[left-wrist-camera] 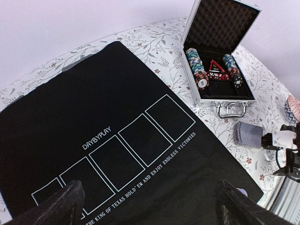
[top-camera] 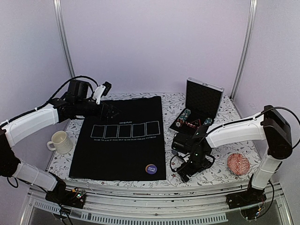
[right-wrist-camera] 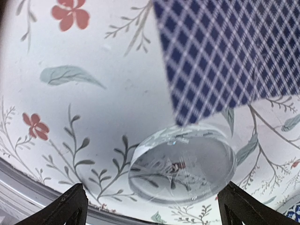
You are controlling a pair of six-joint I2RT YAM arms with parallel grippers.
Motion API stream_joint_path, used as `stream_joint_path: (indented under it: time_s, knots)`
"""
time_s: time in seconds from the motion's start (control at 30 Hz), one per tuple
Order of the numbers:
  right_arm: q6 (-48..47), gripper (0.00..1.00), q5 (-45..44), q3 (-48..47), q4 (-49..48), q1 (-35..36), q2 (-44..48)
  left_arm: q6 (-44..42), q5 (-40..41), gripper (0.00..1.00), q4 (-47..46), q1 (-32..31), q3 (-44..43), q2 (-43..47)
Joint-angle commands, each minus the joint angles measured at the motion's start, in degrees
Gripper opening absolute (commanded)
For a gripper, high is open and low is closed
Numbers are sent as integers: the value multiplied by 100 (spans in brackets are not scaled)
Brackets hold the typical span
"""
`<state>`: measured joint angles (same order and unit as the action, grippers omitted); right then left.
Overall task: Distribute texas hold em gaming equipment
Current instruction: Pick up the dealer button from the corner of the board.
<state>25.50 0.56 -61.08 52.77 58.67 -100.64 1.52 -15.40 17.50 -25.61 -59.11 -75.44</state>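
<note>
A deck of playing cards (right-wrist-camera: 234, 51) with blue lattice backs lies on the floral tablecloth. A clear silvery round button disc (right-wrist-camera: 183, 164) lies just below it. My right gripper (right-wrist-camera: 157, 211) hangs open right over this disc, with nothing between its fingers. The deck (left-wrist-camera: 248, 134) also shows in the left wrist view, in front of the case. Stacks of poker chips (left-wrist-camera: 197, 68) stand inside the open metal case (top-camera: 201, 105). A purple button disc (top-camera: 151, 168) sits on the near right corner of the black mat (top-camera: 122, 154). My left gripper (top-camera: 110, 112) hovers open over the mat's far left edge.
A cream mug (top-camera: 60, 141) stands left of the mat. A red patterned round bowl (top-camera: 238, 163) lies at the right, near my right arm. The mat (left-wrist-camera: 117, 140) carries a row of white card outlines. Walls close in the table's back and sides.
</note>
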Motion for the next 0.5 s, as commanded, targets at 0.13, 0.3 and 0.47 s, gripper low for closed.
stream_joint_path:
  time_s: [0.13, 0.3, 0.47]
  knots:
    - [-81, 99, -109, 281, -415, -268, -84, -59, -25, 98, -8, -41, -56, 108]
    - [-166, 78, -116, 216, -478, -283, -199, -63, -19, 98, 4, -41, -57, 91]
    - [-211, 54, -203, 213, -290, -283, -226, -81, 6, 98, -1, -41, -52, 123]
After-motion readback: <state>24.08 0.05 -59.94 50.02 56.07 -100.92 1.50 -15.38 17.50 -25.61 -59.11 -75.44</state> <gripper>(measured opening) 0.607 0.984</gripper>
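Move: The clear dealer button lies almost under the right hand, about 2 cm ahead, 1 cm to its right and roughly 1 cm below. The card deck stands just beyond it, its middle some 8 cm ahead of the hand and 3 cm to its left; the purple button on the mat is about 18 cm left and 4 cm ahead. From the left hand, the dealer button is some 31 cm right, 18 cm back and 21 cm below. Forward by about 1.5 cm, low over the table, the right hand eases in over the dealer button with its fingers pointing straight down, sinking some 0.5 cm at the start. Halfway through, the wide-open fingers begin to close to about three fifths, bringing the tips to both sides of the button's rim. ##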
